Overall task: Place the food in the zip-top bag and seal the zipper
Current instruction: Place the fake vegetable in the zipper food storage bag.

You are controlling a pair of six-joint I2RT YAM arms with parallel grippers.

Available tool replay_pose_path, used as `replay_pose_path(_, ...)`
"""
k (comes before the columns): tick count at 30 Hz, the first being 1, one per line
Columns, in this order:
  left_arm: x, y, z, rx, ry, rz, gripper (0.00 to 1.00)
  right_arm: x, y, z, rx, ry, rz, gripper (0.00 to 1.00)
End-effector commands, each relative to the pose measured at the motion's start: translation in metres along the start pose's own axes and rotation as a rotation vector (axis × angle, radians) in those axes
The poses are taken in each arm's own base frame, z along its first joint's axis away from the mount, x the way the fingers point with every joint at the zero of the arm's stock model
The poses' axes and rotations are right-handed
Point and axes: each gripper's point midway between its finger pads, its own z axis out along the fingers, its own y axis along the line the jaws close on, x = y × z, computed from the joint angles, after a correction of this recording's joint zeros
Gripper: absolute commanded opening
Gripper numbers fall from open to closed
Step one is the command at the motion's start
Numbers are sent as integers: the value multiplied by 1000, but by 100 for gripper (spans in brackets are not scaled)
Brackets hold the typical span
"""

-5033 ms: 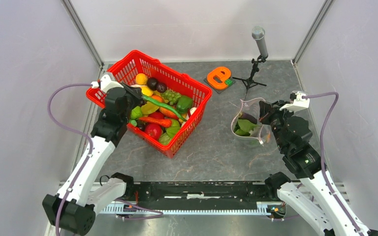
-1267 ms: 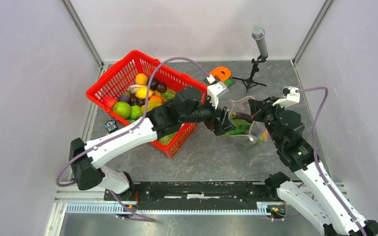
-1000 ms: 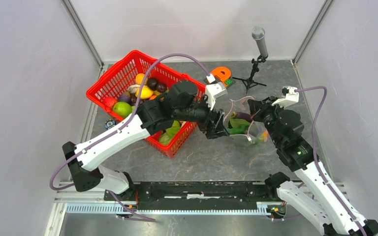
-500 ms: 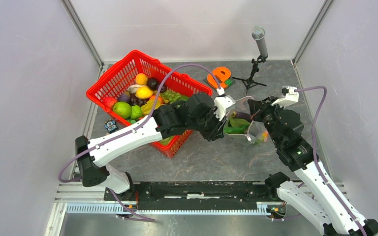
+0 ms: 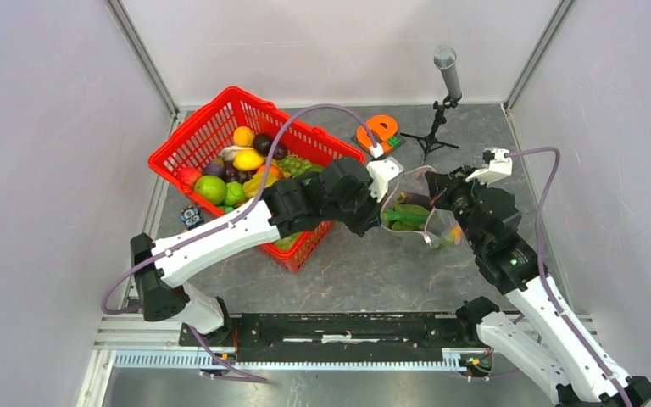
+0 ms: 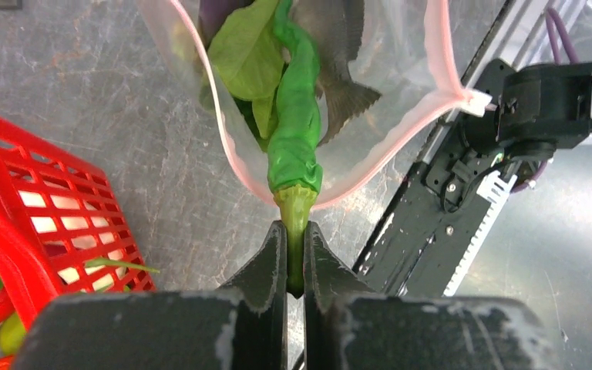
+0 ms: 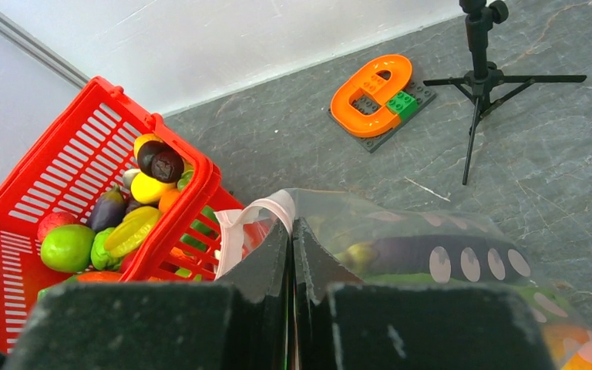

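The zip-top bag (image 5: 420, 214) stands open at the right middle of the table, clear with pale dots (image 7: 470, 264). My right gripper (image 7: 291, 225) is shut on its mouth edge, on the pale zipper (image 7: 250, 220). A long green pepper (image 6: 297, 123) lies across the pink zipper rim (image 6: 223, 146), its body inside the bag beside a green leafy vegetable (image 6: 245, 54). My left gripper (image 6: 295, 231) is shut on the pepper's stem just outside the mouth. A purple piece (image 7: 424, 258) and a small orange fruit (image 7: 563, 347) show through the bag wall.
A red mesh basket (image 5: 188, 136) with several toy fruits and vegetables stands at the back left, close behind my left arm. An orange letter toy (image 5: 379, 133) and a microphone stand (image 5: 447, 76) sit at the back. A small toy (image 5: 190, 217) lies left of the basket.
My left gripper, open beside the bag mouth a second ago, has closed on the pepper's stem. Five seconds ago that arm was over the basket. The right arm holds still.
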Motion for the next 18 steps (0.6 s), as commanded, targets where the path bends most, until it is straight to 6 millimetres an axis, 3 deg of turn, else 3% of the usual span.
replay_pose_path(1, -39, -4, 4, -12, -73, 5, 2, -21, 17, -1, -57, -46, -3, 7)
replay_pose_path(6, -44, -6, 31, -15, -45, 4, 2, -24, 21, -2, -81, -60, -1, 7)
replay_pose_path(18, -31, -14, 91, 4, 36, -9, 2, -33, 33, -8, -139, -81, 21, 7)
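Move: My left hand already pinches the green pepper's stem, the pepper reaching over the rim; the bag's open mouth is centred about 7 cm to its right, 3 ahead and 3 lower. Inside, some 9 cm below my hand, are the leaf 9 cm right and 2 ahead, the eggplant 10 right and 5 ahead, and the fish 10 right and 2 back. From my right hand, pinching the rim, the mouth's centre lies 5 cm left, 1 back and 2 below. Keeping the green pepper by its stem, I carry my left hand about 6 cm to the right and a little forward, first lifting it some 2 cm, then sinking about 6 cm into the bag's mouth beside my right gripper. My left fingers stay shut and the wrist hardly turns, while my right hand keeps holding the bag's rim up, nearly still. ##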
